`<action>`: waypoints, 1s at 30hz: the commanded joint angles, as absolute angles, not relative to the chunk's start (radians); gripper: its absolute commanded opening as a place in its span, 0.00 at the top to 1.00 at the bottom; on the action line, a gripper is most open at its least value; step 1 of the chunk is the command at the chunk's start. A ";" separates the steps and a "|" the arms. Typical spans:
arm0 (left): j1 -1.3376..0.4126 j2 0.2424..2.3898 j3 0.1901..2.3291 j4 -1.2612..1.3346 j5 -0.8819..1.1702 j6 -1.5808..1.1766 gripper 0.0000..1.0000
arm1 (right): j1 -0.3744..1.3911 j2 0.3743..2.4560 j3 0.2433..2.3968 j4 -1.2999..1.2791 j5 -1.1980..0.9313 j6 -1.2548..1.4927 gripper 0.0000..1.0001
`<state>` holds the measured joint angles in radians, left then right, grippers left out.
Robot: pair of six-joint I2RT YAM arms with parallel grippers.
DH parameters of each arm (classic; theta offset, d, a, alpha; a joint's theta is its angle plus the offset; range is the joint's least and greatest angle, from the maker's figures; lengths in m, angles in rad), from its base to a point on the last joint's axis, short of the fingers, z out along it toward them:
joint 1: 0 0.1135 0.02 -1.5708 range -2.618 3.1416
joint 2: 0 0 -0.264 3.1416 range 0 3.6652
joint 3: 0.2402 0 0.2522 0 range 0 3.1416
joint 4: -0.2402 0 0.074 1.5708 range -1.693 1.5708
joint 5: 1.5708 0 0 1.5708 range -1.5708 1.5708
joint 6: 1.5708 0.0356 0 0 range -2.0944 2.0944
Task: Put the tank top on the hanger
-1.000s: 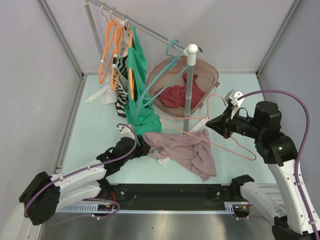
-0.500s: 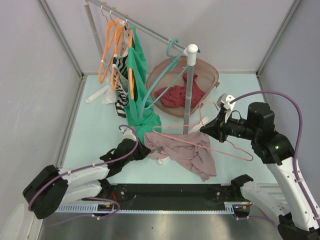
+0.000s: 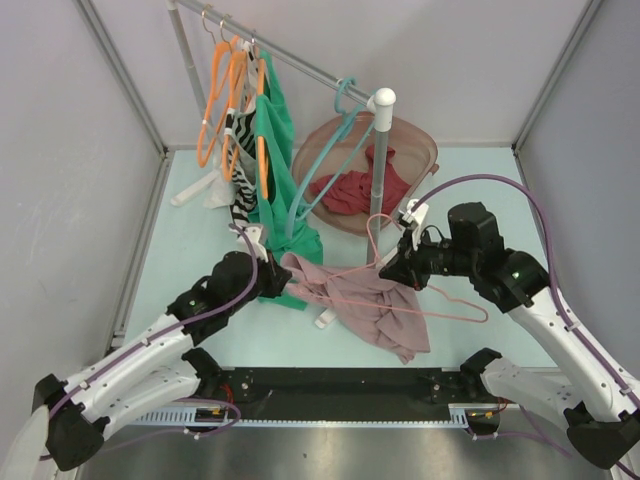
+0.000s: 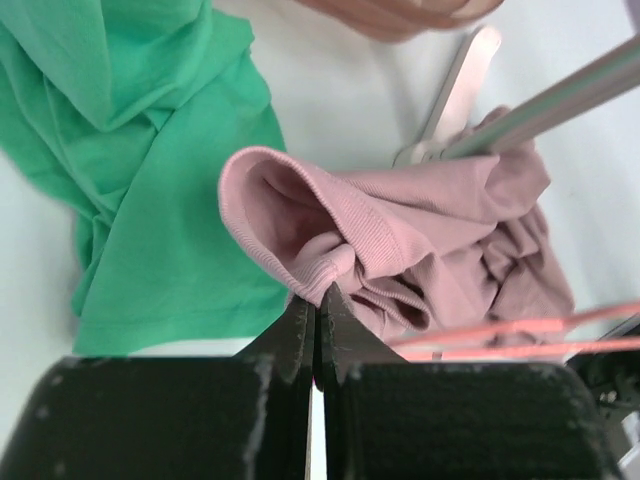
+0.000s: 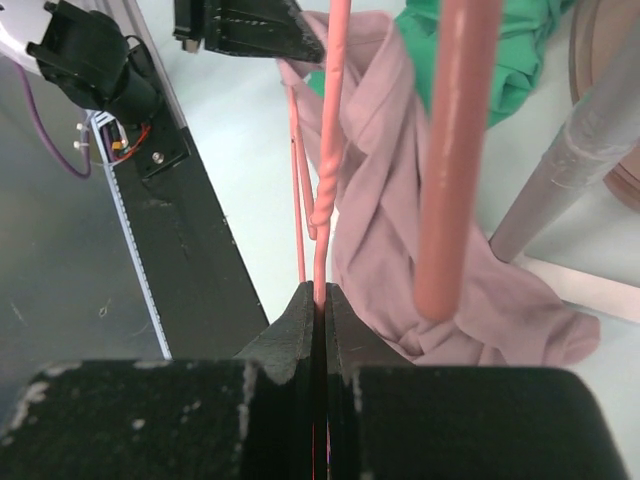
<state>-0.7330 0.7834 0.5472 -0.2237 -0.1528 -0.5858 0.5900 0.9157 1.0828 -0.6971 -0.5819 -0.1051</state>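
Note:
The dusty pink tank top [image 3: 372, 306] lies bunched on the pale table, beside the rack pole. My left gripper [image 3: 282, 282] is at its left end, shut on a ribbed hem fold [image 4: 317, 290]; that edge of the tank top [image 4: 440, 230] is pulled up into an open loop. My right gripper [image 3: 392, 270] is shut on the thin pink hanger [image 3: 369, 238], clamping its shoulder wire just beside the twisted neck. The hanger [image 5: 330, 150] stretches out over the tank top [image 5: 400, 180] toward the left gripper, and its bars [image 4: 520, 325] also show in the left wrist view.
A grey rack pole [image 3: 378, 170] stands just behind the tank top, its white foot [image 3: 325, 320] partly under the fabric. A green garment [image 3: 280, 170] hangs down to the table beside my left gripper. Behind are orange hangers [image 3: 215, 100], a teal hanger [image 3: 330, 150] and a brown basket [image 3: 420, 150] holding a dark red garment [image 3: 350, 190].
My left gripper has shut on the tank top's hem and raised it. My right arm has carried the hanger leftward, over the tank top.

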 commanded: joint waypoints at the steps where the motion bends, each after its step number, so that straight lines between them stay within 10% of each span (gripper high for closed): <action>1: -0.724 0.764 0.618 -0.342 -0.121 -0.463 1.00 | 0.598 0.908 1.127 -0.653 -0.531 -0.104 1.00; 30: -0.724 0.646 1.075 -0.472 0.178 -0.152 1.00 | 0.785 0.945 1.086 -0.446 -0.543 -0.051 1.00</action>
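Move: The left hand holds the tank top by the rim of an opening; the pink hanger's left end is about 3 cm back, 1 cm right and some 2 cm higher. The top's body spreads about 17 cm right, 1 cm forward and 12 cm lower; the green garment's hem lies 12 cm straight ahead, 13 cm below. From the right hand, pinching the hanger, the opening is some 18 cm left, 6 cm forward and 11 cm down; the rack pole's foot is 12 cm forward, 3 cm left and 25 cm down. Back by a few centimetres first, then up faster and faster, the left hand rises some 15 cm, still pinching the tank top's rim while it turns clockwise about 25 degrees and tips upward. The right hand keeps its grip on the hanger, nearly still at first, then carries the hanger about 5 cm left, its left end going into the opening and past the held strap. ##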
